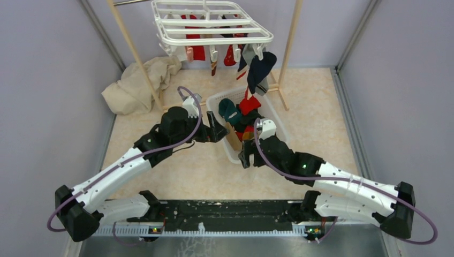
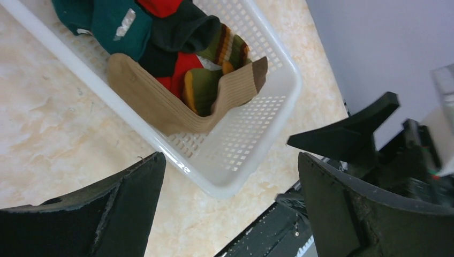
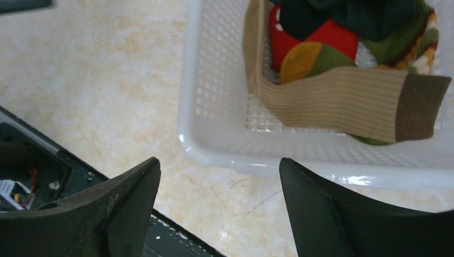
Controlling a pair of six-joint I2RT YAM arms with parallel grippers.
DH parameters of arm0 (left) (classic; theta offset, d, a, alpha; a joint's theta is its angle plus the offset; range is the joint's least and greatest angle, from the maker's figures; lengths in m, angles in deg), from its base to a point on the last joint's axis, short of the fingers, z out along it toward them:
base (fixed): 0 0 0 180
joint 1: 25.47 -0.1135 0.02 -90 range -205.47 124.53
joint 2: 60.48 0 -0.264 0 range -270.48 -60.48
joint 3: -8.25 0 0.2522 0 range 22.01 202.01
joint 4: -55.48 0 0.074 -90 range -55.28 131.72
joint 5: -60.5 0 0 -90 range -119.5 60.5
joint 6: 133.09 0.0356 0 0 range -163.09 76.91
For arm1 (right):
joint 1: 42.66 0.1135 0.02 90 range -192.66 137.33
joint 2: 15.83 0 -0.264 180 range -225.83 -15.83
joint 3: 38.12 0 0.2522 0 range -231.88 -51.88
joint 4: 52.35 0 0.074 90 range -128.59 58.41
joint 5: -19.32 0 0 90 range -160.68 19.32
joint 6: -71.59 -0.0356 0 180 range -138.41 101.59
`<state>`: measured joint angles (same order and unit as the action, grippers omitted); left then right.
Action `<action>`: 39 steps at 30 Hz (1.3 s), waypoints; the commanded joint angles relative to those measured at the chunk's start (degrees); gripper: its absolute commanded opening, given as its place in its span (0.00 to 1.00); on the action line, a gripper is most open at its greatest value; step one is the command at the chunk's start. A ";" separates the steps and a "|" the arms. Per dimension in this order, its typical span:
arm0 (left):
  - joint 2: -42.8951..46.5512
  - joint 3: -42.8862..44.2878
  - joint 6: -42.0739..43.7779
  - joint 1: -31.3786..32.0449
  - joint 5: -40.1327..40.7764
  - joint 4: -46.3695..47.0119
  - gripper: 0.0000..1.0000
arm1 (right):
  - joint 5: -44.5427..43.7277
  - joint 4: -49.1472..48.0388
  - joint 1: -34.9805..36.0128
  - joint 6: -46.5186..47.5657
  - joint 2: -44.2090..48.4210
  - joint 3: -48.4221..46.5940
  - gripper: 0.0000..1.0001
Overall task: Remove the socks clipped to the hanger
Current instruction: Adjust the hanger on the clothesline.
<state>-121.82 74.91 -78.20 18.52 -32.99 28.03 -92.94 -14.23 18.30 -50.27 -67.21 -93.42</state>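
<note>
The white hanger (image 1: 211,24) hangs at the top between two wooden poles, with socks clipped under it: red ones (image 1: 199,52) and a dark navy one (image 1: 260,69) at its right corner. Below it a white basket (image 1: 278,120) holds several loose socks, among them a tan sock (image 2: 155,101). My left gripper (image 1: 217,128) is open and empty at the basket's left side, looking over its near corner (image 2: 235,155). My right gripper (image 1: 247,152) is open and empty at the basket's near end, above its rim (image 3: 225,152); the tan sock (image 3: 342,104) lies just inside.
A heap of beige cloth (image 1: 140,83) lies at the back left by the left pole (image 1: 131,48). The right pole (image 1: 292,37) stands behind the basket. The black base rail (image 1: 225,214) runs along the near edge. Grey walls close both sides.
</note>
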 commanded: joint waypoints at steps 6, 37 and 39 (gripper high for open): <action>3.73 -2.51 3.91 0.22 8.12 0.17 0.99 | -3.14 -0.42 -0.41 5.86 0.22 -12.35 0.84; 9.65 -4.29 5.09 0.22 8.25 -3.75 0.99 | 15.01 -23.52 -28.54 16.31 -12.50 -22.84 0.86; 9.50 -3.89 5.33 0.22 8.20 -4.05 0.99 | 15.15 -25.17 -29.22 15.50 -15.42 -24.23 0.85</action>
<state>-112.44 70.04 -73.48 18.54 -24.58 24.79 -80.98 -30.25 -8.99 -34.68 -78.18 -114.27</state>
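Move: The navy sock on the hanger's near right corner hangs about 21 cm ahead of the right hand, 4 cm to its right and 19 cm higher. The grey sock is about 4 cm to the right of the navy one and slightly farther out; the hanger corner is some 12 cm above the navy one. The basket's middle is about 14 cm ahead of the right hand, 2 cm right, 11 below. From the left hand, the navy sock lies about 16 cm ahead, 13 right, 12 up. The navy sock is what the empty right hand nears: leaving the basket's near end, it climbs first, then swings forward and right over the socks in the basket, finally easing back left, some 16 cm up and 15 cm forward in all. Its wrist tips up about 20 degrees, fingers still wide; no touch can be made out. The open left hand draws off left about 4 cm. ##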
